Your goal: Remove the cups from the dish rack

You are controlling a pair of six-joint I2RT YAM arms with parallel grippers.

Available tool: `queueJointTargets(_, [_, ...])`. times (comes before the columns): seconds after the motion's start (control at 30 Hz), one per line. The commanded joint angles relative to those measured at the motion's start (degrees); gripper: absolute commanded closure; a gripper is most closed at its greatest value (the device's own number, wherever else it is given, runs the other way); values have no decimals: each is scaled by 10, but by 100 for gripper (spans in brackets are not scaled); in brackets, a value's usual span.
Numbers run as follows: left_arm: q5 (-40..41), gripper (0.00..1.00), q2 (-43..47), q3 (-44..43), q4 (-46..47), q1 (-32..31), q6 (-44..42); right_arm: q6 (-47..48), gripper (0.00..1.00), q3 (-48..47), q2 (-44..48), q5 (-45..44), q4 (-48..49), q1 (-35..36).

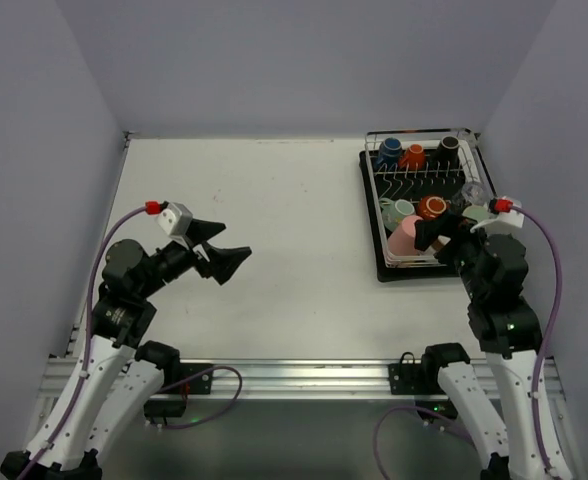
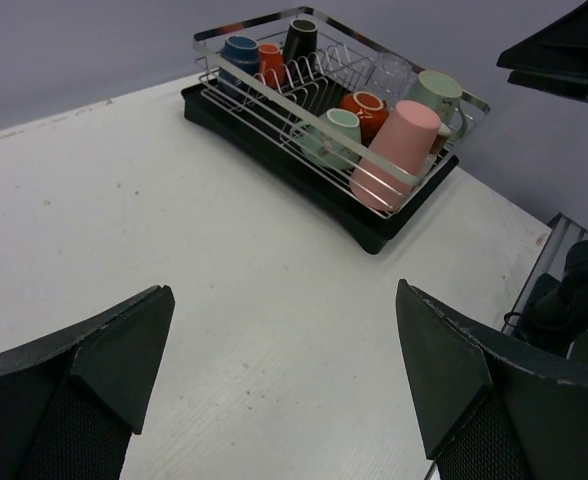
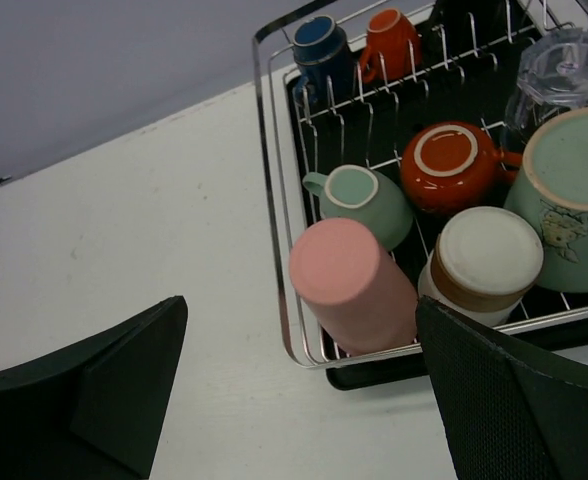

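The silver wire dish rack (image 1: 414,134) on its black tray stands at the far right. It holds several upturned cups: a pink tumbler (image 1: 406,237), a small teal cup (image 1: 400,211), an orange-red cup (image 1: 433,207), a large teal mug (image 1: 477,212), a clear glass (image 1: 472,190), and blue (image 1: 390,152), orange (image 1: 413,155) and black (image 1: 448,148) cups. My right gripper (image 1: 442,238) hovers open over the rack's near-left corner, with the pink tumbler (image 3: 359,285) just beyond its jaws. A white and brown cup (image 3: 479,262) stands beside it. My left gripper (image 1: 232,243) is open and empty over the table at left.
The white table (image 1: 274,220) is walled on three sides by grey panels. The rack's rim (image 3: 274,200) runs between the pink tumbler and the bare table. The rack (image 2: 264,95) stands far from my left gripper (image 2: 284,330). An aluminium rail (image 1: 294,375) runs along the near edge.
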State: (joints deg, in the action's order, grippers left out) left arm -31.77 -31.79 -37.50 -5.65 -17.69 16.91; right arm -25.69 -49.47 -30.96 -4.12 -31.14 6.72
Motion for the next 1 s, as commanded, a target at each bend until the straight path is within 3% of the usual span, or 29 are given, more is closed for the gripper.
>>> queueJointTargets(0.0, [-16, 0, -10, -9, -16, 1, 1, 15, 1, -5, -31, -49, -20, 0])
queueJointTargets(0.4, [-8, 0, -1, -7, -24, 1, -1, 19, 1, -38, -162, -134, -15, 80])
queueJointTargets(0.8, [0, 0, -2, -5, -26, 1, 1, 23, 1, -19, -240, -128, 34, 90])
queueJointTargets(0.97, [0, 0, -2, -5, -26, 1, 0, 24, 6, -40, -285, -142, 37, 94])
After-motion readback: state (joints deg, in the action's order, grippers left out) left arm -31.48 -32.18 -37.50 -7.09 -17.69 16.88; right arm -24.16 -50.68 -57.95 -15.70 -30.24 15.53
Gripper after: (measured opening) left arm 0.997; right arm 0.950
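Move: The upside-down pink cup lies about 7 cm ahead of the right hand, 3 cm to its left and 15 cm below. Beyond this cup by some 9 cm sits the small green cup, with the orange cup level with that one and about 7 cm to its right. The white-brown cup stands 10 cm right of the pink cup. From the left hand, the pink cup is roughly 40 cm right and 9 cm ahead. The open right hand sinks some 11 cm and forward 6, tipping downward until its fingers straddle the pink cup. ##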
